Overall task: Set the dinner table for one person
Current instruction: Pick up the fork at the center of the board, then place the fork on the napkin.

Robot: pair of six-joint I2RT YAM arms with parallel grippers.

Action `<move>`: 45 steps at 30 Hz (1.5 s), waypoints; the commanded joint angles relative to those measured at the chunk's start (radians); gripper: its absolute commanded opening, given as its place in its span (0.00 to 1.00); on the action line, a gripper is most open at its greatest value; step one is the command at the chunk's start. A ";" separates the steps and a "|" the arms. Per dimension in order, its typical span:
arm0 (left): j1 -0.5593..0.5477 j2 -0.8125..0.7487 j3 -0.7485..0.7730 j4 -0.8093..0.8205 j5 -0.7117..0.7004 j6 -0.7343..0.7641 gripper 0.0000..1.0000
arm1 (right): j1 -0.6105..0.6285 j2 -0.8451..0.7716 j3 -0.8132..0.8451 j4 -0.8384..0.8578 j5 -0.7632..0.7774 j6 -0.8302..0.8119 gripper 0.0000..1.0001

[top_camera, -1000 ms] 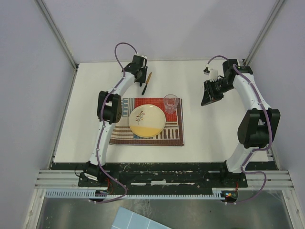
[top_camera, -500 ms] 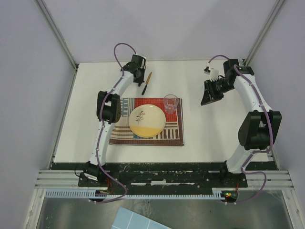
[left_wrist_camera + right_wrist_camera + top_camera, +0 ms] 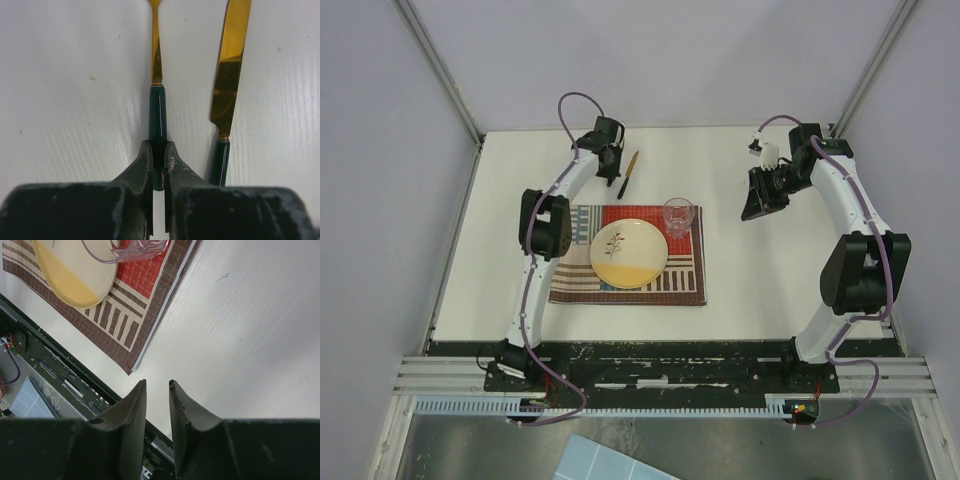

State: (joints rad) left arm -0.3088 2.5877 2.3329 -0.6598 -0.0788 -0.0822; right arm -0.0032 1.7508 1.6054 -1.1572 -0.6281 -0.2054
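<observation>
On the white dinner table [image 3: 760, 270] a striped placemat [image 3: 570, 280] carries a cream plate [image 3: 628, 252] and a clear glass [image 3: 678, 214]. At the far left of the table my left gripper [image 3: 609, 160] is down at the surface. In the left wrist view the left gripper [image 3: 158, 145] is shut on the dark green handle of a gold utensil [image 3: 157, 60] whose head is cut off by the frame edge. A gold knife [image 3: 227, 75] with a green handle lies just right of it. My right gripper [image 3: 157, 383] hangs open and empty above bare table, right of the placemat [image 3: 145, 305].
The right wrist view shows the plate [image 3: 75, 275] and glass [image 3: 125, 250] on the mat, and the black rail [image 3: 60, 380] at the table's near edge. Metal frame posts and walls [image 3: 440, 70] enclose the table on three sides.
My left gripper's jaws have closed on the green handle, and that wrist has shifted slightly left. The right arm has stayed where it was.
</observation>
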 commanded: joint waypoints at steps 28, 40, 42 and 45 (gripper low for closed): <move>0.008 -0.408 -0.257 -0.072 -0.116 0.082 0.03 | -0.006 -0.029 0.013 0.038 -0.004 0.032 0.31; 0.000 -0.800 -0.846 0.018 -0.134 -0.023 0.03 | -0.007 -0.078 0.012 0.041 -0.025 0.046 0.31; -0.011 -0.885 -0.938 0.060 -0.155 -0.033 0.03 | -0.006 -0.083 0.009 0.044 -0.031 0.050 0.31; -0.018 -0.988 -1.044 0.101 -0.185 -0.030 0.03 | -0.007 -0.088 0.004 0.048 -0.038 0.061 0.30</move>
State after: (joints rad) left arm -0.3115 1.7847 1.3792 -0.6712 -0.2066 -0.0612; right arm -0.0032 1.7142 1.6054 -1.1355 -0.6308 -0.1608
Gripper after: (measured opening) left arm 0.073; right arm 0.307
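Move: The green-handled fork is already pinched in the left hand, barely above the table. The bare strip of placemat left of the plate lies about 28 cm back and 8 cm to this hand's left. The knife is some 5 cm to its right and 1 cm ahead; the plate's middle is about 27 cm back and 9 cm right. From the idle right hand, that strip lies roughly 53 cm left, 5 cm ahead and 15 cm below. The fork, still pinched by its handle with the tines forward, first shifts a couple of centimetres back and left while low. The left hand then lifts it about 10 cm and swings it back and somewhat left towards the strip beside the plate, dipping a few centimetres on the way, about 20 cm back in all. The wrist tilts only some 10 degrees; the fingers stay shut. ##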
